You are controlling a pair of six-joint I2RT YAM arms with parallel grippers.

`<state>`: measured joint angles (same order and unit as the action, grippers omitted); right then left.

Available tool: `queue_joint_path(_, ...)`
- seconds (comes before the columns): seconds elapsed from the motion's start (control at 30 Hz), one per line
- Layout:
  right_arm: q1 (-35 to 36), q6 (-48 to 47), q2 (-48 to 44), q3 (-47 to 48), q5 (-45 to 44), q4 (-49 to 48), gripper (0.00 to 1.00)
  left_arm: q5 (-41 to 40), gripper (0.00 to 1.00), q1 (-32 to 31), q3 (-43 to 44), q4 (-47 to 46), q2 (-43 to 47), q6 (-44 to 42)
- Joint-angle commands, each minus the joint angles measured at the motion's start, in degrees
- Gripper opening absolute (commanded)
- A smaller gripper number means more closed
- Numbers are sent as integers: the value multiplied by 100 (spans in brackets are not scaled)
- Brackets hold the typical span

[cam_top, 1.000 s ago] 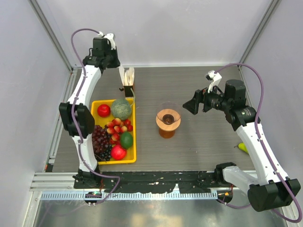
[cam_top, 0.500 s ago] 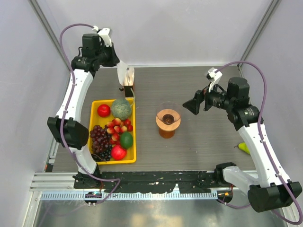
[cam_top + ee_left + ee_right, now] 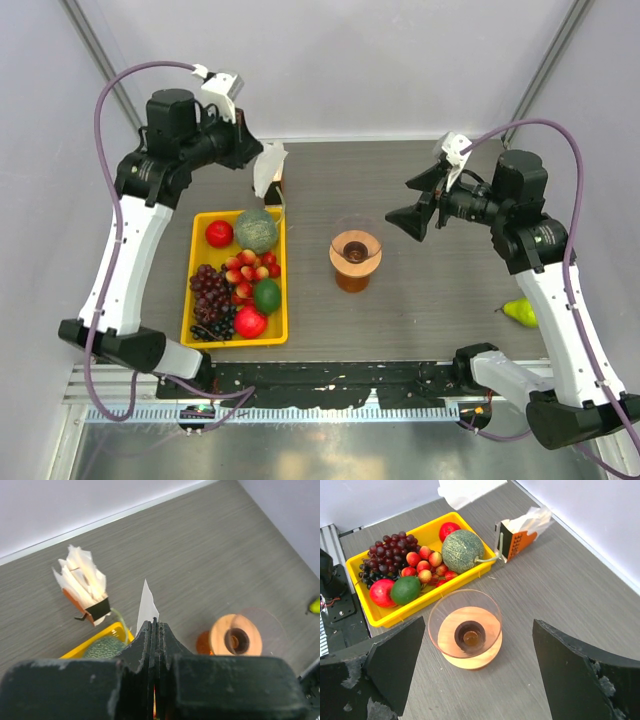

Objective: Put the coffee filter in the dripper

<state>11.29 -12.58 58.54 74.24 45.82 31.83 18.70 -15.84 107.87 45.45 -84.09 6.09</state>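
My left gripper (image 3: 256, 166) is shut on a single white coffee filter (image 3: 269, 166), held in the air above the upright bundle of papers (image 3: 273, 186). In the left wrist view the filter (image 3: 147, 606) sticks out past the closed gripper (image 3: 154, 625) as a thin white point. The dripper (image 3: 355, 251), a clear cone on a tan ring, sits on an amber jug mid-table, to the right of and nearer than the filter. My right gripper (image 3: 417, 203) hangs open just right of the dripper (image 3: 467, 630), whose bowl holds nothing. The filter's edge (image 3: 465, 490) shows at the top of the right wrist view.
A yellow tray (image 3: 281, 285) with a melon (image 3: 257, 230), grapes, strawberries, a lime and red fruit lies left of the dripper. The paper bundle (image 3: 83, 578) in its small dark box stands behind the tray. A green pear (image 3: 519, 312) lies at the right edge.
My left arm has risen and swung right, lifting one filter off the bundle. My right gripper has risen a little and stays wide.
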Motion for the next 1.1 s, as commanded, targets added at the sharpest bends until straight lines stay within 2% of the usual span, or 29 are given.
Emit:
queue_joint_path(0.0,294,-298,-1,389,190,-2,95,274,0,-340,-170,262,525,-125)
queue_joint_path(0.27,839,-640,87,872,146,209,95,284,0,-1368,-469,508,1193,-73)
queue_joint_path(0.43,1270,-658,113,838,129,183,95,371,0,-1896,-697,439,1431,-2)
queue_joint_path(0.67,1648,-781,227,636,216,-1,95,1179,0,-2037,-830,386,1449,94)
queue_joint_path(0.83,2166,-878,412,451,102,-379,96,1312,0,-2257,-794,429,1396,-2)
queue_joint_path(1.07,2536,-1062,807,460,-100,-599,95,1469,0,-2442,-663,517,1264,-125)
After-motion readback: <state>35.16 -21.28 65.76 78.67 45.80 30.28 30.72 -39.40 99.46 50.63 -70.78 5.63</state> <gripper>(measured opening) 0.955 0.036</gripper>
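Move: The left hand already pinches the coffee filter; the dripper it is headed for lies about 16 cm back, 18 cm to its right and 15 cm below. The filter box is some 8 cm ahead and 1 cm left, the melon about 7 cm back and 3 cm left, both roughly 20 cm below. From the open right hand the filter is about 25 cm left and 11 cm ahead at its own height, the dripper 9 cm left, 5 cm back and 12 cm below. Backward nearly 19 cm and about 10 cm right, almost level, the left hand carries the pinched filter from beside its box towards the dripper, turning some 35 degrees clockwise. The right hand, fingers staying wide open, comes left about 11 cm and back 6 cm to meet the filter, rising 4 cm then sinking again, and turns counter-clockwise. ##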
